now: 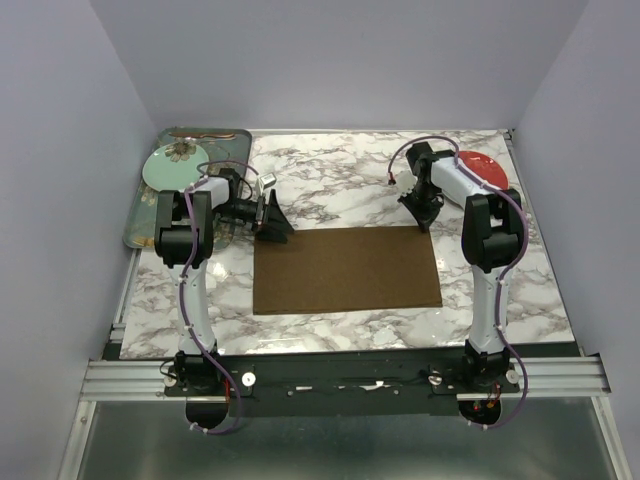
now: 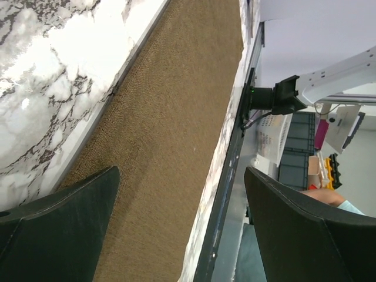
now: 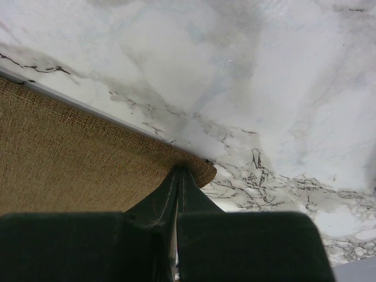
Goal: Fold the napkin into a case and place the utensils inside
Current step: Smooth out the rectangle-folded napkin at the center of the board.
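Observation:
The brown napkin lies flat as a wide rectangle in the middle of the marble table. My right gripper is down at its far right corner. In the right wrist view the fingers are shut with their tips pinching the rounded corner of the napkin. My left gripper hovers at the far left corner, open wide. In the left wrist view the napkin runs between the spread fingers of the left gripper, untouched. Utensils show at the far edge of the tray on the left.
A dark green floral tray at the far left holds a pale green plate. A red plate sits at the far right behind the right arm. The table's near edge and metal rail run just beyond the napkin.

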Controlling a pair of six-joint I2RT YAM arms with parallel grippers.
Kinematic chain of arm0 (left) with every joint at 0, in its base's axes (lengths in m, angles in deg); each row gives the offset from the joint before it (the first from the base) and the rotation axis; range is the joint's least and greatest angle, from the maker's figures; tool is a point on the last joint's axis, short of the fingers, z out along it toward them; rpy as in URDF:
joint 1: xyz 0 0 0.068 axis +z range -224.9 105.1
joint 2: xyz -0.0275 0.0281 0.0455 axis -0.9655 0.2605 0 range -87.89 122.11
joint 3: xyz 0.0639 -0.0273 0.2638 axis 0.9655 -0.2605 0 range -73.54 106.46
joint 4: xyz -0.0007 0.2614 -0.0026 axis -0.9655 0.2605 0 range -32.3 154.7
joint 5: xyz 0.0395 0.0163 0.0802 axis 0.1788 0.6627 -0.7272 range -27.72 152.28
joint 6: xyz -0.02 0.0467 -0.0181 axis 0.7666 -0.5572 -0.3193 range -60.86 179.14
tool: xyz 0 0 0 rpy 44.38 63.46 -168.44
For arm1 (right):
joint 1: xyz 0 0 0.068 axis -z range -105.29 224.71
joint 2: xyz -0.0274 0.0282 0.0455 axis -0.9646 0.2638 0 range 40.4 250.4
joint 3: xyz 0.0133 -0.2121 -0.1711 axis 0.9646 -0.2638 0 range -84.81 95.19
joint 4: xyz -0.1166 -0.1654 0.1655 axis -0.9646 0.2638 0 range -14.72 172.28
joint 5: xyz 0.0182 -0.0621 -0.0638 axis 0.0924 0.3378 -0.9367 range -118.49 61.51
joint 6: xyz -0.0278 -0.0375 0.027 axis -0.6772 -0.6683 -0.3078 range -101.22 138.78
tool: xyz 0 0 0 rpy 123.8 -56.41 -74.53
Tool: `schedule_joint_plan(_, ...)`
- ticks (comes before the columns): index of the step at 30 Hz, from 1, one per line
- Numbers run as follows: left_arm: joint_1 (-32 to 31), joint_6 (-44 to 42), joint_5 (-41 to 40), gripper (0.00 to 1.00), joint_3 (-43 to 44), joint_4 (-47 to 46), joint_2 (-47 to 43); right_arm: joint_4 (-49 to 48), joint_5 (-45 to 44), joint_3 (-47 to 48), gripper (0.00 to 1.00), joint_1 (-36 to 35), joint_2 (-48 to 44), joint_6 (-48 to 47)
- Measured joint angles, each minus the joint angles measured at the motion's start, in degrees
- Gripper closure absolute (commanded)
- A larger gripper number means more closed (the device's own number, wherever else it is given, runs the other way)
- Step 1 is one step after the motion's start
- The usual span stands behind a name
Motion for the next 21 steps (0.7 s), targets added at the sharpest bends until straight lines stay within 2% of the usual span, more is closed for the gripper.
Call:
schedule_joint_plan(7, -1.51, -0.61, -5.97, 0.01, 3.74, -0.24, -1.77, -0.07, -1.44, 0.00, 0.91, 0.02, 0.00, 0.72)
schedule_joint_plan(13, -5.99, 4.09, -15.34, 0.01, 4.46, -7.78, -10.25, 1.16, 1.55, 3.98, 0.79, 0.11, -0.02, 2.64)
schedule_joint_plan(14, -6.80, 4.90, -17.55, 0.01, 4.33, -9.18, -12.44, 1.20, 2.62, 5.92, 0.72, 0.11, -0.22, 3.21)
schedule_joint_plan(16, -8.33, 5.81, -23.23, 0.01, 2.95, -12.22, -18.10, 1.09, 4.52, 7.98, 0.66, 0.11, -1.66, 3.96)
schedule_joint_plan(17, -8.66, 5.90, -24.55, 0.01, 2.40, -12.81, -19.61, 1.03, 5.05, 8.13, 0.57, 0.11, -2.36, 3.91)
schedule_joint_plan(19, -10.08, 6.01, -29.53, 0.01, 0.07, -14.69, -24.74, 1.38, 6.84, 8.33, 0.47, 0.11, -5.42, 4.35)
schedule_joint_plan(21, -12.57, 5.60, -35.67, 0.07, -4.90, -16.17, -31.08, 1.29, 8.70, 7.15, 0.36, 0.11, -8.94, 4.70)
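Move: The flat, folded napkin has its middle about 15 cm to the right of the left hand, 8 cm nearer the base and 5 cm below; its far left corner is about 4 cm left of that hand, level in reach. The tray lies some 19 cm left and 9 cm farther out. From the right hand, at the far right corner, the napkin's middle is about 18 cm left and 9 cm back; the red-and-teal plate sits roughly 10 cm right and 10 cm ahead. The left hand's lower finger comes free of the napkin's far left part; the hand eases about 4 cm forward and slightly right, then climbs to 11 cm, drawing back a little, its wide-open fingers tipping from sideways towards downward. The right fingertips keep to the far right corner at first, then lift off, rising nearly 10 cm with a little forward and left as they open to about half. ##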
